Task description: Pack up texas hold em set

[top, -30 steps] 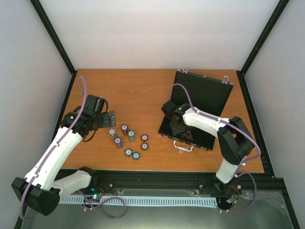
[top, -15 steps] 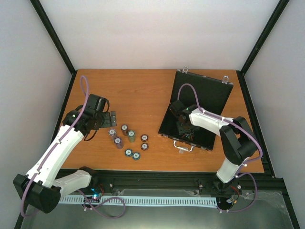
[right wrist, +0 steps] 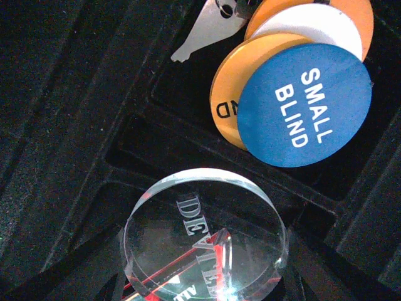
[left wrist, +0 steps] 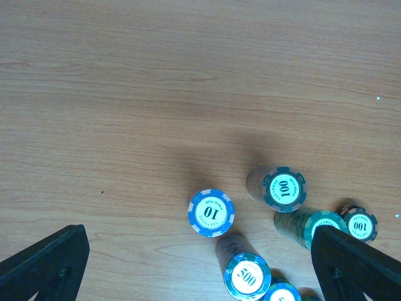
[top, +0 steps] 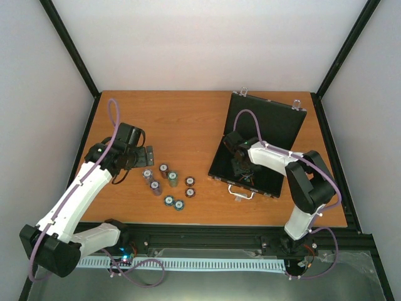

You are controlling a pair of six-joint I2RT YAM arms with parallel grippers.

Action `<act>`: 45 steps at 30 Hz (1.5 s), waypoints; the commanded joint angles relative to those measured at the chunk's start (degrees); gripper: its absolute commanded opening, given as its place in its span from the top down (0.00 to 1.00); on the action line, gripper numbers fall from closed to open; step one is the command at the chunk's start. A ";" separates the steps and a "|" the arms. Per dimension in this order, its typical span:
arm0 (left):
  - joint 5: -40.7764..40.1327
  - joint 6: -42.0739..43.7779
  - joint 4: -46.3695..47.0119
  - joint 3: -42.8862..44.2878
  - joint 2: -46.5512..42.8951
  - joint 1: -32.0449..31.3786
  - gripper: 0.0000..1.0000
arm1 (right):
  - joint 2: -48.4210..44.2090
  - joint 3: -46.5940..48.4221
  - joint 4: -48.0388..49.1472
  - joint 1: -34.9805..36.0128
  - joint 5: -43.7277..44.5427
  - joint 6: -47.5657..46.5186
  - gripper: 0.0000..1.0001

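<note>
The black hinged case (top: 270,120) lies open at the right of the table, its silver handle (top: 241,192) toward me. My right gripper (top: 242,167) reaches down into its tray. In the right wrist view it (right wrist: 203,279) is shut on a clear round dealer disc (right wrist: 200,235), just above a dark compartment. A blue "small blind" disc (right wrist: 304,103) lies in the slot beyond, on orange discs (right wrist: 227,103). Several small stacks of poker chips (top: 168,182) stand left of the case. My left gripper (left wrist: 199,254) hangs open above them, over a "10" stack (left wrist: 211,213).
A metal key (right wrist: 203,28) and a white disc (right wrist: 307,25) lie by the blue one. Black frame posts (top: 75,56) rise at the table's back corners, with white walls behind. The case's lid stands tilted toward the back right.
My right gripper has shifted a little to the right and deeper into the case with the clear disc. The left arm has barely moved.
</note>
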 commanded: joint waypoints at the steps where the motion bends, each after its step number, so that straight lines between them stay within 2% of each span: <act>1: -0.33 -0.83 0.64 1.23 0.32 -0.21 0.00 | 1.16 -1.65 1.70 -0.31 -2.43 0.34 0.40; 4: 0.04 -0.86 1.13 0.96 0.81 -0.22 0.00 | 1.84 -1.19 1.61 -0.24 -3.43 -0.14 0.33; 6: 0.08 -0.77 1.33 1.02 1.27 -0.22 0.00 | 1.88 -1.05 1.72 -0.27 -4.36 -0.57 0.26; 10: 0.33 -0.68 1.92 1.01 1.88 -0.21 0.00 | 2.14 -0.63 1.52 -0.30 -4.51 -1.07 0.04; 13: 0.34 -0.49 2.10 0.96 2.11 -0.22 0.00 | 1.42 -0.43 1.21 -0.26 -4.08 -0.93 0.00; 20: 0.19 -0.40 2.22 0.52 1.88 -0.22 0.00 | -2.54 1.52 -0.08 -0.26 -4.99 -1.02 0.00; 25: 0.11 -0.31 2.60 0.52 1.98 -0.22 0.00 | -4.71 4.88 -0.68 -0.26 -11.85 -3.44 0.00; 28: 0.36 -0.41 2.95 0.52 2.09 -0.22 0.00 | -4.45 6.16 -1.02 -0.24 -14.76 -3.92 0.00; 34: 0.24 -0.35 2.81 0.74 2.06 -0.22 0.00 | -2.14 7.14 -1.19 -0.32 -14.87 -3.72 0.00; 38: -0.13 -0.22 2.41 0.91 1.81 -0.20 0.00 | -2.85 7.62 -0.53 -0.27 -19.07 -4.95 0.00; 45: -0.41 0.92 1.45 2.85 2.00 -0.17 0.00 | -4.47 10.34 -3.65 4.92 -16.80 -6.34 0.00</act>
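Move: The right hand, already down in the case, holds the clear dealer disc about 1 cm above the compartment it is going into. The triangular button lies about 2 cm back and 1 cm left of the hand, roughly 2 cm below it. The blue small blind disc is some 6 cm ahead and 3 cm right, 1 cm below. From the left hand, that compartment is about 37 cm right, 3 cm ahead and 17 cm down. The right fingers let go of the clear dealer disc, opening from their grip to fully wide while the hand sinks slightly. The emptied hand then lifts about 5 cm and swings some 7 cm left towards the case's left side, its left side tilting up around 15 degrees with a small counter-clockwise turn. ##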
